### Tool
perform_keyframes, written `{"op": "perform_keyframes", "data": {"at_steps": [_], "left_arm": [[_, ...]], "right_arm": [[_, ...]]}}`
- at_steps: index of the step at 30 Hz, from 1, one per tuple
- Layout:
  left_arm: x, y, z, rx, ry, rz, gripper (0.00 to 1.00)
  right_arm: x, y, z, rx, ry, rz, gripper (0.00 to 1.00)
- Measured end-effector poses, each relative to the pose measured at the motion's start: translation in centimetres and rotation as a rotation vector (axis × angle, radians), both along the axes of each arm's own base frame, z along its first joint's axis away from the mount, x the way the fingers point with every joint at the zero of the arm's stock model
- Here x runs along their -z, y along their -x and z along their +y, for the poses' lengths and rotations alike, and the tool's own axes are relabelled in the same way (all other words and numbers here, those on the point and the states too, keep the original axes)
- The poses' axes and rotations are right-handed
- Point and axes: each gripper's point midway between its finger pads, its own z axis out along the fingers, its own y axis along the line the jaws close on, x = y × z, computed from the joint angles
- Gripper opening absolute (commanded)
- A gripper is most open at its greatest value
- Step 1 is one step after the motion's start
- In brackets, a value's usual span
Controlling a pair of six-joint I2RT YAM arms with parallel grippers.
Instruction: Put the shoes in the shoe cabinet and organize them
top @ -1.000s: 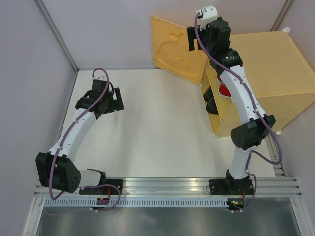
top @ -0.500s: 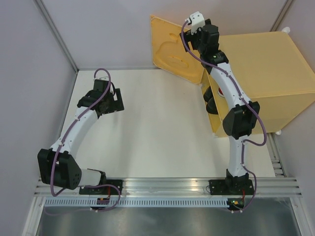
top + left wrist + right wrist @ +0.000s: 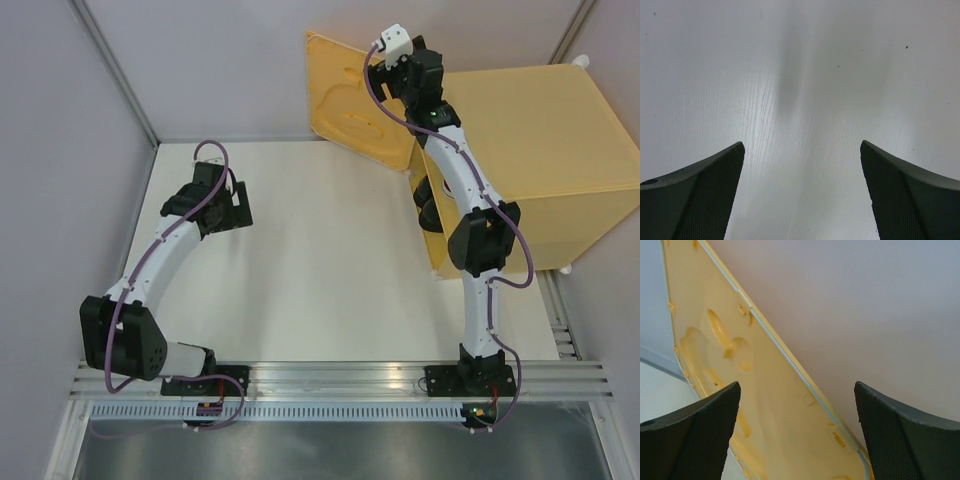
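The yellow-orange shoe cabinet (image 3: pixel 545 140) stands at the back right with its door (image 3: pixel 350 105) swung open to the left. Dark shoes (image 3: pixel 426 200) show in its opening; my right arm covers the rest of the inside. My right gripper (image 3: pixel 387 70) is raised by the door's upper edge. In the right wrist view it (image 3: pixel 797 385) is open, and the door's inner face (image 3: pixel 765 405) fills the gap between the fingers without touching them. My left gripper (image 3: pixel 234 208) hovers open over the bare white table (image 3: pixel 800 90), holding nothing.
Grey walls close in the table on the left, back and right. The open door juts out over the table's back edge. A metal rail (image 3: pixel 340 375) with both arm bases runs along the near edge.
My right wrist has moved down and left to the door's top edge, and the right elbow has folded in towards the cabinet. The left arm has hardly shifted.
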Motion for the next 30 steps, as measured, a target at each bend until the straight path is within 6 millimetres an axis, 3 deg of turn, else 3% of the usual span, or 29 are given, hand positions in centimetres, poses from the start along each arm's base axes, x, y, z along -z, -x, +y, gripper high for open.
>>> {"op": "perform_keyframes", "data": {"at_steps": [7,13,24,30], "left_arm": [[0.2,-0.1,0.0,0.000,0.000,0.002,0.99],[0.2,-0.1,0.0,0.001,0.000,0.002,0.99],[0.2,-0.1,-0.1,0.004,0.003,0.001,0.99],[-0.1,-0.1,-0.5,0.017,0.021,-0.006,0.99]], "right_arm": [[0.5,0.7,0.7,-0.082,0.054,0.034,0.95],[0.2,3.4,1.5,-0.170,0.083,0.095,0.95],[-0.8,11.6,1.5,-0.274,0.092,0.213,0.95],[-2.0,17.7,1.1,-0.343,0.062,0.235,0.95]]}}
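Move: The cabinet's open door has its middle only about 5 cm to the right hand's left and 1 cm ahead, some 18 cm below; that hand hangs open at the door's top edge, one finger reaching behind it. The cabinet's middle is about 24 cm back and 24 cm to the right, 18 cm lower; the black shoes inside sit some 20 cm back, 10 cm right, 31 cm below. From the left hand, the door is about 31 cm ahead and 28 cm right, near its height. The open door is swept from behind near its hinge by the right hand's farther finger: the hand eases a little left, then draws back quickly about 18 cm towards the robot, turning some 20 degrees counter-clockwise and tipping down. The fingers stay open, never gripping, and finish over the cabinet's front, clear of the door. ##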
